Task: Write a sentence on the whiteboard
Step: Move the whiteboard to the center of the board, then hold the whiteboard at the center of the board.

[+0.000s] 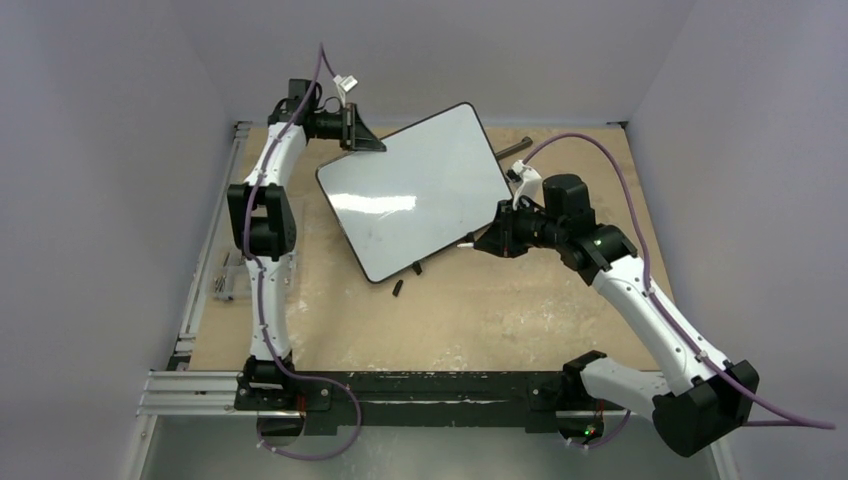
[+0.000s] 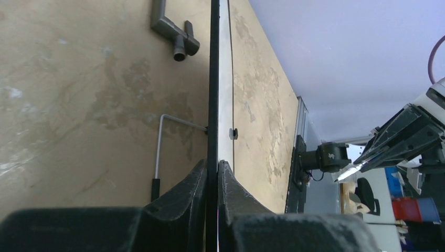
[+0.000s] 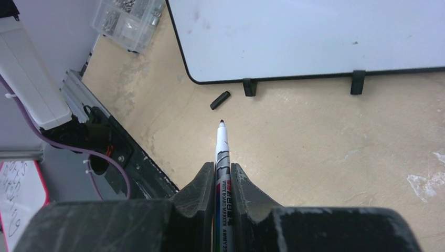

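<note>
The whiteboard (image 1: pixel 420 190) stands tilted up and turned at an angle on the tan table, propped on small black feet. Its glossy face is bare white, and no sentence is in view. My left gripper (image 1: pixel 365 140) is shut on the board's far edge, near its middle. In the left wrist view its fingers (image 2: pixel 212 164) pinch the thin black rim (image 2: pixel 212 79) edge-on. My right gripper (image 3: pixel 223 165) is shut on an uncapped whiteboard marker (image 3: pixel 222 144). The marker's black tip hovers over the table, just off the board's near edge (image 3: pixel 315 37). From above, the right gripper (image 1: pixel 490 240) sits at the board's near right side.
The marker's black cap (image 3: pixel 220 100) lies on the table beside a board foot, and the top view shows the cap (image 1: pixel 398 288) too. A clear box of small parts (image 3: pixel 126 16) sits near the left rail (image 1: pixel 200 290). A dark metal tool (image 1: pixel 513 150) lies behind the board.
</note>
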Tool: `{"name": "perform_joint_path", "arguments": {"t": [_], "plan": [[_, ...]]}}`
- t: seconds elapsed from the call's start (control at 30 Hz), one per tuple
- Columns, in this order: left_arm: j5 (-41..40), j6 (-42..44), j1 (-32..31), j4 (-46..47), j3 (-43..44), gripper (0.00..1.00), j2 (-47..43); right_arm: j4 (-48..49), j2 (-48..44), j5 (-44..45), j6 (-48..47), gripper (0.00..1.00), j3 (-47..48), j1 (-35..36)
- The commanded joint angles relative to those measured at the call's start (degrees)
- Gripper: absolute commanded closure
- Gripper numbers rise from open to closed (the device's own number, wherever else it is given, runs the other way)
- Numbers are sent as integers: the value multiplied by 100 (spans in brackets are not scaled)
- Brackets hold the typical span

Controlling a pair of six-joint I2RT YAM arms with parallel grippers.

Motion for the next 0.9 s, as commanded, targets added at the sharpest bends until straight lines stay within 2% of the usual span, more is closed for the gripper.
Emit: {"name": "perform_joint_path", "arguments": {"t": [0.0, 0.23, 0.37, 0.43, 0.6, 0.73, 0.87], "plan": [[389, 497, -352, -301, -93, 100, -395, 81, -170, -100, 62, 100, 125, -15], [-45, 655, -661, -416, -323, 99, -648, 420, -101, -212, 239, 100, -12, -13], [-301, 498, -655, -158, -704, 65, -991, 511, 49, -235, 282, 100, 13, -6], [-381, 549, -623, -163, -814, 56, -1121, 551, 104, -237, 304, 100, 53, -9], [-235, 551, -325, -229, -884, 50, -1136, 639, 252, -270, 377, 100, 131, -8], [-311, 705, -55, -258, -1348, 47, -1392, 714, 398, -307, 402, 100, 193, 13], [-218, 928, 135, -447, -1618, 50, -1519, 813, 599, -312, 405, 100, 302, 22]]}}
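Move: The left hand holds the whiteboard by its top edge; the board's middle lies about 8 cm to this hand's right, 3 cm back and 9 cm below. The marker cap is on the table some 18 cm back, 3 cm right and 18 cm below, just short of the board's near lower corner. The marker is roughly 26 cm back and 20 cm right, about level with the left hand. From the right hand, the whiteboard's middle is about 25 cm ahead, 14 cm left and 13 cm below. Right and back, about 5 cm each way, the left hand drags the standing whiteboard by its pinched top edge towards the marker cap and the middle of the workspace. Its fingers then open wide and let go, and the hand travels back left along the top edge, still straddling it. The right hand keeps its grip on the marker, easing some 2 cm forward and left. ##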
